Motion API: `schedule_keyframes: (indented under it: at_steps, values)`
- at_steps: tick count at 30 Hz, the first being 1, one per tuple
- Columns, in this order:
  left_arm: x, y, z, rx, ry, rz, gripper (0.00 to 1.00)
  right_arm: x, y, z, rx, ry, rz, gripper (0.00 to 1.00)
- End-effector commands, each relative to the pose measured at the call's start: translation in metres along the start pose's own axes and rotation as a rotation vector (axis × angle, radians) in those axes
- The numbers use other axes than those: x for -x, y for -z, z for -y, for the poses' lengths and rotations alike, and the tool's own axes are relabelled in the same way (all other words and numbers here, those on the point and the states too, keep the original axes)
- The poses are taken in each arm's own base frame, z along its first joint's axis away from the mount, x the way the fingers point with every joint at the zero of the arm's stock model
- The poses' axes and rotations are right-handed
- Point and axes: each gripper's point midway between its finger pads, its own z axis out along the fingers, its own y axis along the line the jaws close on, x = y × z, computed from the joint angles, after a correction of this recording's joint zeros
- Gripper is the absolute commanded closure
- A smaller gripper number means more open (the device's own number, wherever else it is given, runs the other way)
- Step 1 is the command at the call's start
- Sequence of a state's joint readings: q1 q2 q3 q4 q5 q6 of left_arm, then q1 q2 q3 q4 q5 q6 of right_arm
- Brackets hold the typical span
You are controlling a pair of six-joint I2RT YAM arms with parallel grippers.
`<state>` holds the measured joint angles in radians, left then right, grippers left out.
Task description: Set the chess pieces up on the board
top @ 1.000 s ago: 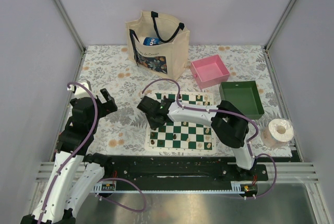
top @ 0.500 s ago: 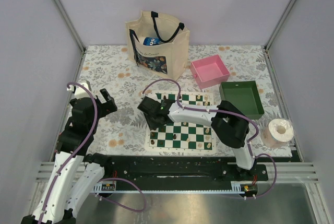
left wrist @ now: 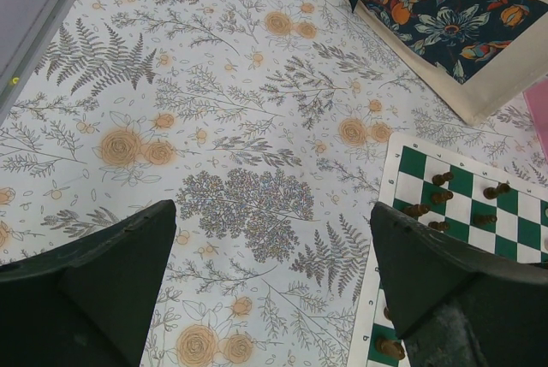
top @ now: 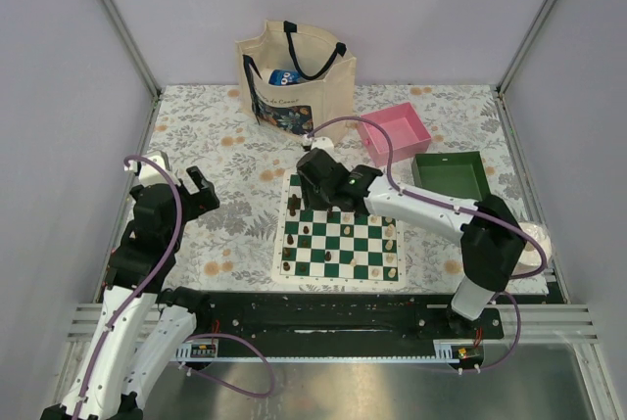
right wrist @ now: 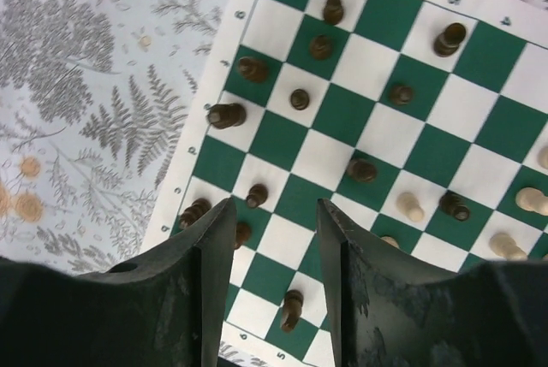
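The board (top: 358, 244) lies flat at the centre near edge, green and white checks with a white border. Dark chess pieces (top: 292, 210) stand scattered over its left half, and cream ones (top: 392, 268) sit near its front right. My right gripper (top: 323, 190) hovers over the board's far left part. In the right wrist view its jaws (right wrist: 274, 204) are open over bare squares, nothing between them, with dark pieces (right wrist: 226, 115) ahead and cream pieces (right wrist: 411, 206) to the right. My left gripper (top: 196, 190) hangs wide open over the floral cloth, left of the board (left wrist: 514, 204).
A cream tote bag (top: 294, 77) stands at the back. A pink tray (top: 394, 133) and a green tray (top: 454, 183) sit at the right. A paper roll (top: 537, 236) peeks out behind the right arm's elbow. Metal frame posts edge the table.
My right arm has swung from the board's left edge up to its far left part, and its jaws have opened wider. The left arm has not moved.
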<state>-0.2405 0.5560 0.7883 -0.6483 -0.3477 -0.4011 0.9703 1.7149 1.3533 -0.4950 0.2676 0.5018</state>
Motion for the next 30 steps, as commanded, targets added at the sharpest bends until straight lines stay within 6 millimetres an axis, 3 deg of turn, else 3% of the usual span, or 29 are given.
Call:
schedule_keyframes:
  at_steps: [1, 6, 14, 30]
  values:
    - [0.011, -0.001, 0.006, -0.023, 0.033, 0.046, 0.01, 0.006, -0.007, 0.027, -0.074, -0.078, 0.022, 0.49]
    - [0.011, -0.001, 0.006, -0.028, 0.032, 0.045, 0.01, -0.008, -0.027, 0.044, -0.116, -0.123, -0.048, 0.49]
    - [0.011, -0.001, 0.006, -0.028, 0.033, 0.044, 0.01, -0.017, -0.046, 0.055, -0.169, -0.108, -0.105, 0.49]
    - [0.010, -0.001, 0.006, -0.029, 0.034, 0.041, 0.01, -0.024, -0.059, 0.070, -0.224, -0.085, -0.129, 0.54]
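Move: The dark piece next in line, on the far-middle part of the board, stands about 3 cm ahead of the right hand, 5 cm to its right and 9 cm below. A light pawn is some 4 cm to the right of that piece and level with it, a dark pawn about 6 cm beyond it, and another dark pawn 6 cm to its left and 3 cm farther out. From the idle left hand the same dark piece lies roughly 30 cm right, 5 cm ahead and 20 cm below. The right hand, empty and already half open, first slips right and a little forward over the board, then sinks towards the dark piece, coming down about 8 cm and ending some 5 cm to the right of where it began. On the way its fingers tip about 10 degrees steeper and it turns about 10 degrees clockwise, finishing with the half-open fingertips straddling the dark piece, short of the light pawn on its right; no grip has been taken yet. ##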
